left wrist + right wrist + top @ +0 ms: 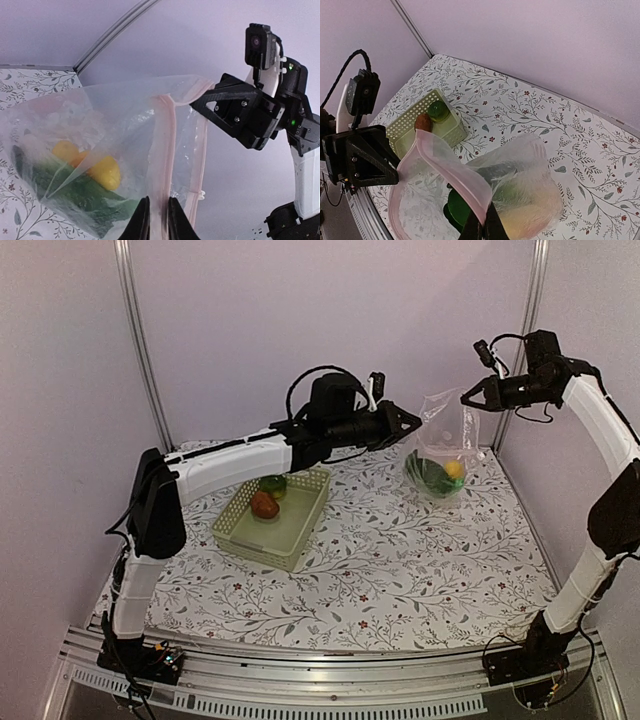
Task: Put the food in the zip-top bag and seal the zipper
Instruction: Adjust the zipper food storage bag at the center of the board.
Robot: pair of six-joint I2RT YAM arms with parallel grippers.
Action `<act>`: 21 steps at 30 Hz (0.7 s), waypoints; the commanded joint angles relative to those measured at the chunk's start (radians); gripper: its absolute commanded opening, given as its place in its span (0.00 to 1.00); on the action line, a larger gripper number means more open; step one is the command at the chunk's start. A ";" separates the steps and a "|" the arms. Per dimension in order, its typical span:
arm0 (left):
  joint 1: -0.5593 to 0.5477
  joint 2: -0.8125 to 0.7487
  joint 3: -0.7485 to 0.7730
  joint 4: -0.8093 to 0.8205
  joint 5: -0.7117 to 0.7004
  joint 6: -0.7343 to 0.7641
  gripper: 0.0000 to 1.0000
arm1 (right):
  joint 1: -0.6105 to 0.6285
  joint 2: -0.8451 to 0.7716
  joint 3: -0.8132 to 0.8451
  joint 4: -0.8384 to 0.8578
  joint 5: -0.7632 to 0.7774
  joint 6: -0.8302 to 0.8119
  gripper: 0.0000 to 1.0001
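Note:
The clear zip-top bag (441, 452) hangs above the table between my two grippers, its bottom resting low. Inside it lie a green piece (429, 476), a yellow piece (105, 172) and an orange piece (65, 150) of the food. My left gripper (158, 198) is slightly open around the pale pink zipper (165, 145) strip. My right gripper (484, 216) is shut on the same strip (451, 167) at the opposite end. The two sides of the mouth stand apart. More food, a brown piece (264, 505) and a green piece (273, 484), sits in the basket.
The pale green lattice basket (291, 534) stands left of the bag on the flowered tablecloth (400, 560). Metal frame posts (143, 350) rise at the back corners against the pale walls. The left arm (240, 462) reaches across above the basket's far end.

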 commanded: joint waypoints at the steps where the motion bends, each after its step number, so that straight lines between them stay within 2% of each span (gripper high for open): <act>1: 0.008 0.034 0.013 -0.008 0.023 0.055 0.32 | -0.004 -0.042 -0.005 0.050 0.058 -0.003 0.00; 3: 0.010 0.017 0.008 -0.056 -0.013 0.094 0.55 | -0.005 -0.038 -0.061 0.066 0.038 -0.008 0.00; 5: 0.011 -0.019 -0.036 -0.127 -0.050 0.149 0.97 | -0.004 -0.040 -0.120 0.082 0.000 -0.020 0.00; 7: 0.012 -0.083 -0.139 -0.119 -0.079 0.169 1.00 | -0.003 -0.048 -0.184 0.104 -0.037 -0.026 0.00; 11: 0.024 -0.227 -0.384 -0.015 0.000 0.250 1.00 | 0.011 -0.076 -0.278 0.128 -0.074 -0.054 0.00; 15: 0.029 -0.359 -0.586 -0.033 -0.062 0.384 1.00 | 0.030 -0.086 -0.346 0.131 -0.089 -0.078 0.00; 19: 0.034 -0.421 -0.627 -0.199 -0.145 0.495 1.00 | 0.035 -0.097 -0.381 0.137 -0.098 -0.082 0.00; 21: 0.030 -0.451 -0.612 -0.316 -0.329 0.556 1.00 | 0.036 -0.104 -0.387 0.140 -0.099 -0.085 0.00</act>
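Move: The left hand has the near-left lip of the zip-top bag's mouth between its fingers. The filled middle of the bag hangs about 5 cm ahead, 5 cm right and 15 cm below it. The right hand still pinches the other side of the mouth, with that middle some 3 cm ahead, 5 cm left and 17 cm below. The basket stands roughly 33 cm to the left of the left hand, about level with it fore and aft and 25 cm lower. The left fingers let go of the bag's lip, opening wide while the hand sinks. The hand then swings off to the left towards the basket, ending about 10 cm left, 10 cm lower and 5 cm back, with its fingertips tipped some 25 degrees farther down. The right hand keeps its pinch on the mouth and lowers the bag nearly 10 cm, drawing slightly back. ##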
